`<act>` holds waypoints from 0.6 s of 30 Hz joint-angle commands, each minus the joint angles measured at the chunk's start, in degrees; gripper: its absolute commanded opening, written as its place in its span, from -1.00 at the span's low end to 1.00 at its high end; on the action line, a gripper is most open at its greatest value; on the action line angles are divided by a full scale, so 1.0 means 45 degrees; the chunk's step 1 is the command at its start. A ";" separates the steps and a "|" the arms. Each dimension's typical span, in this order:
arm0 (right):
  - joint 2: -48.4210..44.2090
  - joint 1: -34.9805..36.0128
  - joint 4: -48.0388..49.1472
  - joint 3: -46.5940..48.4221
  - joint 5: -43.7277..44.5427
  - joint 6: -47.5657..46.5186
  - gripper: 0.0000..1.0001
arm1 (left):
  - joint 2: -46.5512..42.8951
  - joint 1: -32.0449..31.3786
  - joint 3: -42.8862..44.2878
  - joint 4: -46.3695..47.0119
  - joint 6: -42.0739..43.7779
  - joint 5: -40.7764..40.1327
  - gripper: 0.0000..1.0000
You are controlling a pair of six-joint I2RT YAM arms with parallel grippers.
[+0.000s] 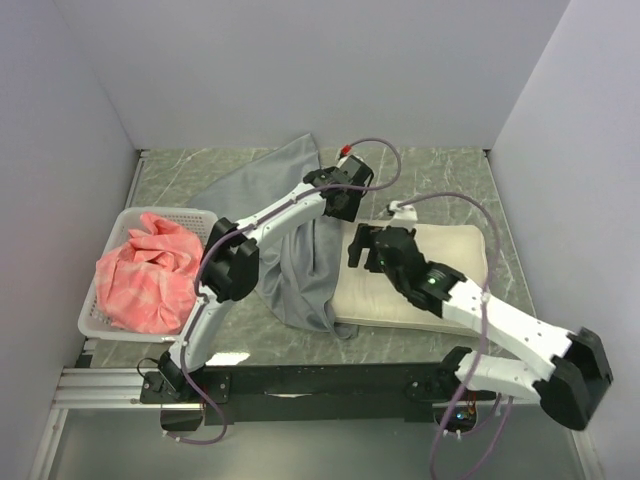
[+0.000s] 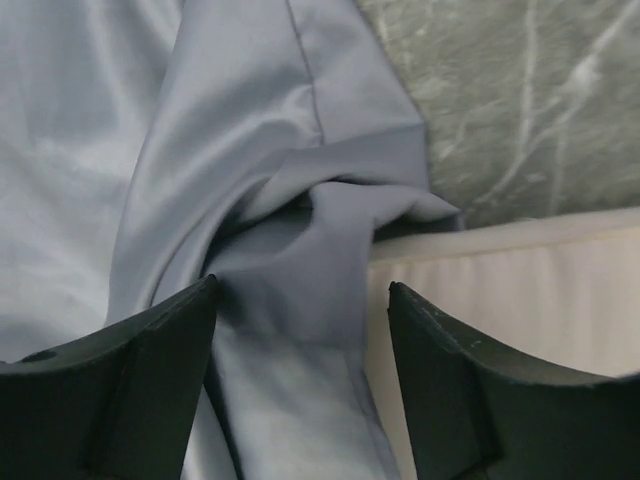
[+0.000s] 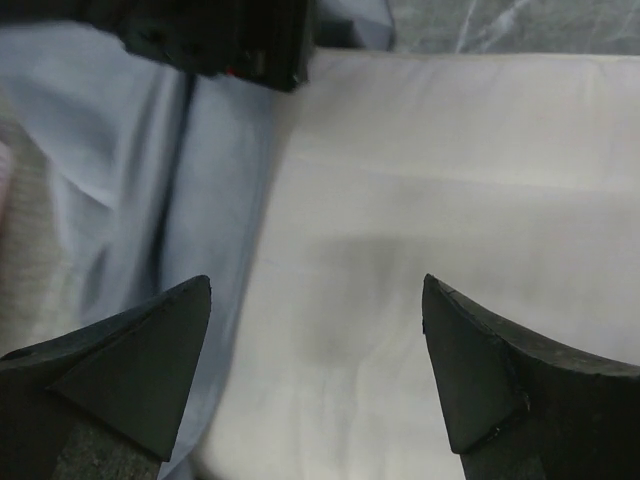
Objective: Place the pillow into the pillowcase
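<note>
The grey pillowcase (image 1: 290, 235) lies crumpled in the middle of the table, and its right edge overlaps the left end of the cream pillow (image 1: 445, 270). My left gripper (image 1: 345, 208) hovers open over that overlap. In the left wrist view a fold of the pillowcase (image 2: 290, 250) lies under and between the spread fingers of the left gripper (image 2: 303, 292), with the pillow (image 2: 520, 290) to the right. My right gripper (image 1: 362, 247) stands open just above the pillow's left end. The right wrist view shows the pillow (image 3: 450, 190) below the right gripper (image 3: 317, 290) and the pillowcase (image 3: 140, 180) at left.
A white lattice basket (image 1: 92, 322) with a pink-red checked cloth (image 1: 150, 275) stands at the left. Grey walls close in the back and both sides. The left arm's gripper body (image 3: 210, 35) crosses the top of the right wrist view, close to my right gripper.
</note>
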 commanded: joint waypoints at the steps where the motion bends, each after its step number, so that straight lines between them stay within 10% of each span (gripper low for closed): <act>1: 0.2187 -0.0131 -0.0745 0.0677 -0.0068 -0.1428 0.85 | 0.0033 0.0169 0.1070 -0.0233 0.0791 0.0096 0.35; 8: 0.4415 -0.0190 0.0346 0.0189 -0.0476 -0.0939 0.71 | -0.0392 0.0209 0.0172 0.0566 0.0675 0.0871 -0.96; 10: 0.5157 -0.0209 0.0563 0.0286 -0.0866 -0.0920 0.50 | -0.0804 0.0131 -0.0042 0.1052 0.0577 0.1519 -0.98; 11: 0.5334 -0.0171 0.0544 0.0500 -0.1255 -0.0862 -0.36 | -0.1231 -0.0063 -0.0140 0.1269 0.0654 0.2064 -0.98; 13: 0.5278 -0.0170 0.0485 0.0619 -0.1744 -0.0453 -1.00 | -0.1624 -0.0356 -0.0181 0.1699 0.0947 0.2458 -0.99; 18: 0.2098 0.0005 0.1110 0.0014 -0.3328 0.0680 -1.00 | -0.2796 -0.0865 -0.0317 0.3144 0.0794 0.6063 -0.99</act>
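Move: The fold of the pillowcase's mouth, at its far corner, sits between the left hand's open fingers, about 1 cm ahead and 1 cm below; the pillow's far left corner is some 3 cm to the right, 2 cm ahead and 2 cm below. The pillow's cover near its left end waits roughly 11 cm below the right hand, 1 cm ahead and 1 cm left. From the right hand, the case's mouth edge is level ahead, about 5 cm left and 12 cm below. The pillowcase's mouth fold is pinched as the left fingers, dipping a centimetre, shut on it; the left hand then draws the fold about 5 cm to the right, back and up, turning clockwise. Meanwhile the pillow gets the right hand, sinking some 10 cm with its fingers tipping down about 15 degrees, closing on the cover and easing slightly left towards the case. ##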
